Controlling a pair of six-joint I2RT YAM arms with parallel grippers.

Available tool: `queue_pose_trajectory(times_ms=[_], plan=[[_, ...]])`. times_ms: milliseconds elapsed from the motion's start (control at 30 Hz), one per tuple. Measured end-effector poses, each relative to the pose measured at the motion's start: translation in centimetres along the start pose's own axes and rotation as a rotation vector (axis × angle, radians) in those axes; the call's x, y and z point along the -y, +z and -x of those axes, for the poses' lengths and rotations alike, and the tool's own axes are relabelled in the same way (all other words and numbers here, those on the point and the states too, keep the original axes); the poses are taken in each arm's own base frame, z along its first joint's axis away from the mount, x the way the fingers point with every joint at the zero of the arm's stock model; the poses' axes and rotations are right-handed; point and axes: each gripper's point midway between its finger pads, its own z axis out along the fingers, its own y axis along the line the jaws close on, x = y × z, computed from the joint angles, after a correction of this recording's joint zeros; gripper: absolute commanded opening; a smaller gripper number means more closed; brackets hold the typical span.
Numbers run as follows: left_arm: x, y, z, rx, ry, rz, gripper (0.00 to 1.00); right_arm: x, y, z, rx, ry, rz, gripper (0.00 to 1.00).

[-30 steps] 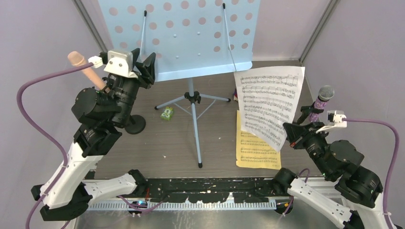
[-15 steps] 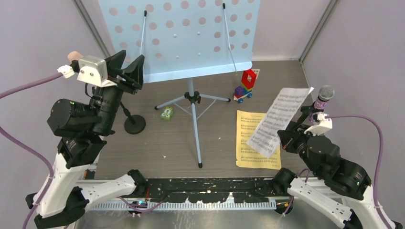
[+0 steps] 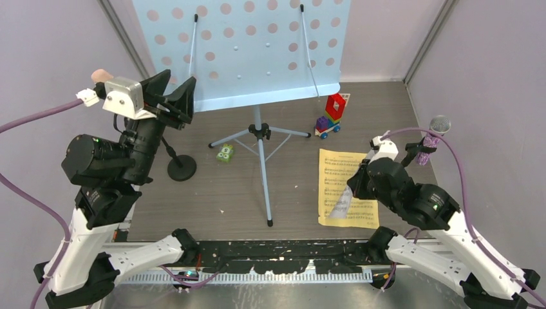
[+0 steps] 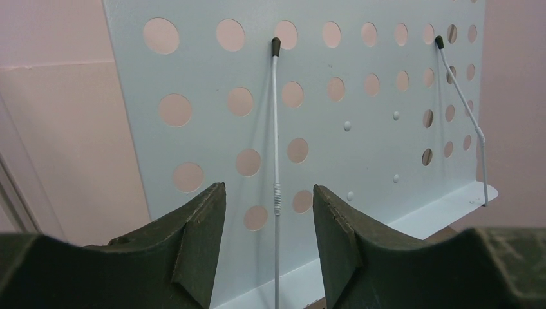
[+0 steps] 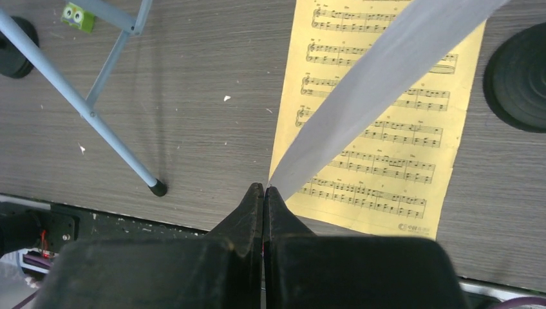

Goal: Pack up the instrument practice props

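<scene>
The pale-blue perforated music rack (image 3: 257, 45) stands at the back on its tripod legs (image 3: 261, 148). My left gripper (image 4: 269, 190) hovers before the rack's left side, open and empty, one white page-holder wire (image 4: 275, 129) showing between the fingers. Behind that wrist peeks the peach microphone (image 3: 98, 75), above its black round-based holder (image 3: 182, 167). The yellow score sheet (image 3: 338, 174) lies flat on the table. My right gripper (image 5: 264, 188) is shut on a corner of the white score sheet (image 5: 386, 84), which slants over the yellow sheet (image 5: 386, 161). The purple microphone (image 3: 433, 135) stands at the right.
A colourful toy brick car (image 3: 329, 116) sits right of the tripod and a small green block (image 3: 225, 152) left of it. A black round base (image 5: 518, 77) lies right of the yellow sheet. Walls close in on both sides and behind.
My right arm swung left and down, bringing the white sheet from upright to low over the yellow sheet. My left arm shifted left earlier, then held, its jaws opening slightly.
</scene>
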Motion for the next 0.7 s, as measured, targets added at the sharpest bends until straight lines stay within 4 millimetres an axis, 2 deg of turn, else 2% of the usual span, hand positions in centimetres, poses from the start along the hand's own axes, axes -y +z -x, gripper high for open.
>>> queue_pose_trajectory(times_ms=[467, 600, 700], plan=[[-0.4, -0.6, 0.6, 0.013, -0.007, 0.001, 0.57, -4.9, 1.5, 0.9, -0.034, -0.045, 0.181, 0.00], [-0.5, -0.7, 0.7, 0.017, -0.008, 0.002, 0.57, -3.8, 3.1, 0.4, -0.092, -0.002, 0.163, 0.00], [-0.5, -0.7, 0.7, 0.017, -0.008, 0.002, 0.57, -1.2, 5.0, -0.3, -0.159, 0.073, 0.094, 0.01]])
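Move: The right hand already holds the white sheet and takes it to the yellow sheet on the table. The middle of the yellow sheet lies about 11 cm ahead, 2 cm right and 20 cm below. The microphone stand's round base is some 15 cm ahead and 17 cm right, and the music stand's near foot about 27 cm left and 3 cm back, both on the table. From the left hand the yellow sheet is roughly 48 cm right, 6 cm ahead and far below. Still pinching the white sheet in shut fingers, the right hand sweeps it about 5 cm left with a slight forward drift, turning some 10 degrees counter-clockwise. It then reverses, coming back right about 2.5 cm while dropping about 4 cm and reaching forward and down towards the yellow sheet, the fingers tipping further down. ##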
